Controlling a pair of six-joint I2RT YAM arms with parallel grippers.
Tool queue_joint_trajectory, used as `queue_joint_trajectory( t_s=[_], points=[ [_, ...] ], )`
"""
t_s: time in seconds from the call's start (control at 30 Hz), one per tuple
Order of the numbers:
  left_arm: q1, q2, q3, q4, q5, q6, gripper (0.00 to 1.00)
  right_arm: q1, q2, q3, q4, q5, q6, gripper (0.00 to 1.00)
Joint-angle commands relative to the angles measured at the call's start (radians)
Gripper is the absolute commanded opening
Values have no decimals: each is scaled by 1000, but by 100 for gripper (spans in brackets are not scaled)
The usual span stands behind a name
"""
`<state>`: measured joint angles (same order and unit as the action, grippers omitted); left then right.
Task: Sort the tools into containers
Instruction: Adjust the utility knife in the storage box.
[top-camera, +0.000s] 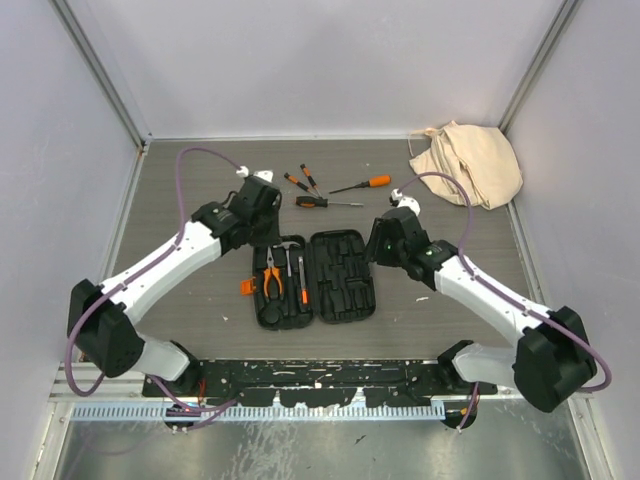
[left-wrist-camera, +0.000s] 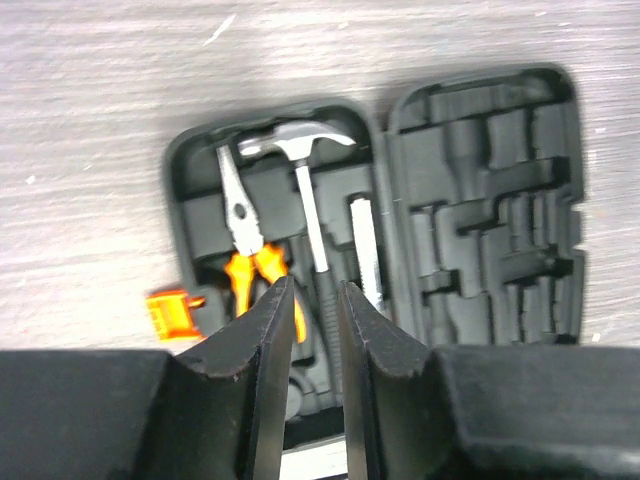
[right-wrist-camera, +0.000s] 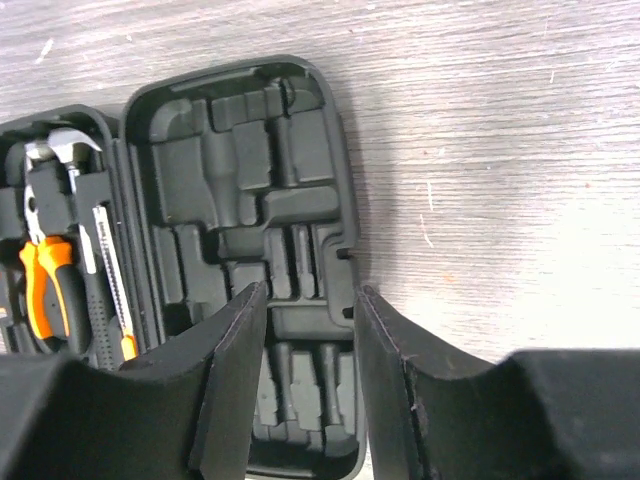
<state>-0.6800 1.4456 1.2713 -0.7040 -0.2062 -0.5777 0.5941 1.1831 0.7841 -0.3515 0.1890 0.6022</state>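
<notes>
The black tool case lies open in the middle of the table. Its left half holds orange-handled pliers, a hammer and a slim metal tool. Its right half has bare moulded slots. Several orange-and-black screwdrivers lie loose behind the case. My left gripper hovers over the case's far left corner. In the left wrist view my left gripper is narrowly open and empty, over the pliers and hammer. My right gripper is open and empty over the case's right edge.
A beige cloth bag lies at the back right corner. The case's orange latch sticks out on its left side. Grey walls enclose the table on three sides.
</notes>
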Motion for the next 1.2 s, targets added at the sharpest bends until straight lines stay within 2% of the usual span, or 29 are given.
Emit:
queue_joint_trajectory(
  t_s=[0.0, 0.2, 0.63, 1.17],
  points=[
    [42, -85, -85, 15, 0, 40, 27, -75, 62, 4, 81, -222, -79, 46],
    [44, -32, -98, 82, 71, -16, 22, -82, 82, -22, 133, -276, -57, 46],
    [-43, 303, 69, 92, 69, -61, 5, -82, 28, -127, 152, -298, -7, 46],
    [-74, 380, 48, 92, 57, -88, 1, -82, 58, -125, 161, -309, -1, 46]
  ],
)
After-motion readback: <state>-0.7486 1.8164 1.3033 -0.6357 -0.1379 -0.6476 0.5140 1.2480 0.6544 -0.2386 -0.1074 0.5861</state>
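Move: The utility knife lies in its slot in the storage box, its middle about 5 cm back and 5 cm right of my left hand, some 14 cm below. To the knife's left are the hammer (about 3 cm over, 2 cm farther out) and the pliers (about 8 cm over, 1 cm farther out). The empty box half is centred 10 cm to its right, 1 cm farther out. From my right hand the knife is about 15 cm left, 3 cm back and 9 cm down. My left hand drifts about 3 cm farther left, then swings back right and sinks some 12 cm overall to the far end of the knife, tipping down about 15 degrees while its part-open fingers shut almost fully. They end close over the blade end; contact can't be made out. Meanwhile my right hand, fingers still half open, lowers 5 cm and eases back a little over the empty half's right edge, then stays. ##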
